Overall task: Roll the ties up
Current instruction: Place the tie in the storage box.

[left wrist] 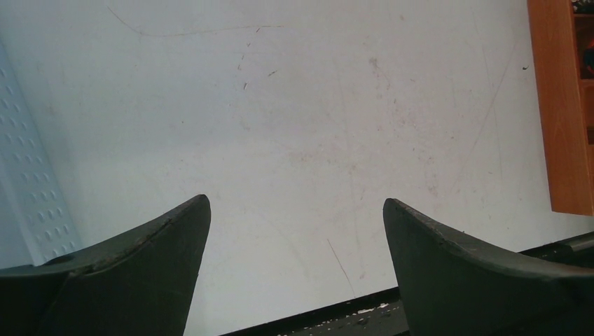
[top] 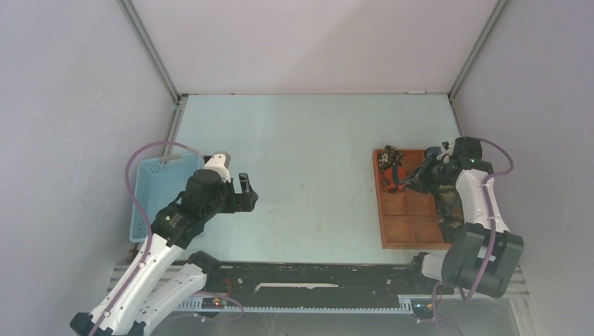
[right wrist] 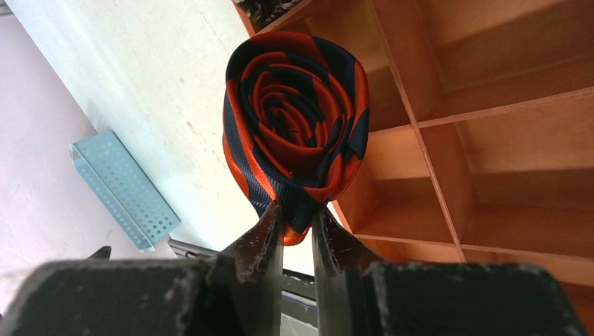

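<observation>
A red-orange and black striped tie (right wrist: 294, 126), wound into a tight roll, is pinched at its lower edge by my right gripper (right wrist: 298, 213), which is shut on it. From above, that roll (top: 394, 178) hangs over the left column of the brown compartmented tray (top: 413, 238). A dark patterned rolled tie (top: 389, 157) sits in the tray's far left compartment. My left gripper (top: 245, 190) is open over bare table on the left side, with nothing between its fingers (left wrist: 168, 238).
A light blue perforated basket (top: 155, 192) stands at the table's left edge, behind my left arm. The tray's near compartments (right wrist: 518, 154) look bare. A black rail (top: 315, 276) runs along the table's near edge.
</observation>
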Tool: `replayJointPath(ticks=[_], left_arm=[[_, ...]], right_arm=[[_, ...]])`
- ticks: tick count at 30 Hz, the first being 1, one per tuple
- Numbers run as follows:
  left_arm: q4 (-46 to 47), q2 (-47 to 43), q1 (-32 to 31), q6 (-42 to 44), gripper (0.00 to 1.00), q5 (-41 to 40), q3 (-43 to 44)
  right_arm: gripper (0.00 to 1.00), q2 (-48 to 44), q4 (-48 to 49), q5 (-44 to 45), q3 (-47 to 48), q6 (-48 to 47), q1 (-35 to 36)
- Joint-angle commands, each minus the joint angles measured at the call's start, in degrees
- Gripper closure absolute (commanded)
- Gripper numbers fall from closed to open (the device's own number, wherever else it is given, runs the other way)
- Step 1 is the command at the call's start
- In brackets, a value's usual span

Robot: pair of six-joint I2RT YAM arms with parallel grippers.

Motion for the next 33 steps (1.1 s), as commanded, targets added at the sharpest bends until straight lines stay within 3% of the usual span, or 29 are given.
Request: replayJointPath(ticks=[1,26,33], left_arm=[[2.4,-0.9,-0.2,1.1,0.00,1.2,-0.1],[2.9,-2.9,-0.2,1.2,0.00,1.3,-0.7],[2.8,-3.0,-0.2,1.2,0.00,1.0,-0.7]], right_arm=[[1.00,2.5,2.5,1.4,-0.1,1.5,-0.2],[1.00,22.3,13.3,10.8,0.2,7.1,8.1],[1.00,20.1,12.5,12.8,-0.5,6.4,8.0]])
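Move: The right gripper holds the rolled tie over the storage box. Its slot, the left column's second from the far edge, is about 5 cm ahead, 3 cm left and 10 cm below. The floral tie sits some 6 cm beyond that slot; an empty slot lies 6 cm nearer than it. The blue tie is about 11 cm ahead of the hand and 8 cm right. From the left gripper, the slot lies roughly 10 cm ahead, 37 cm right and 16 cm below. Lower the right gripper some 9 cm into the slot just nearer than the floral tie, keeping the striped tie pinched by its end. Sink almost straight at first, then ease forward about 3 cm on the way down while tipping the fingers some 13 degrees further downward; come to a stop with the fingers still shut. ##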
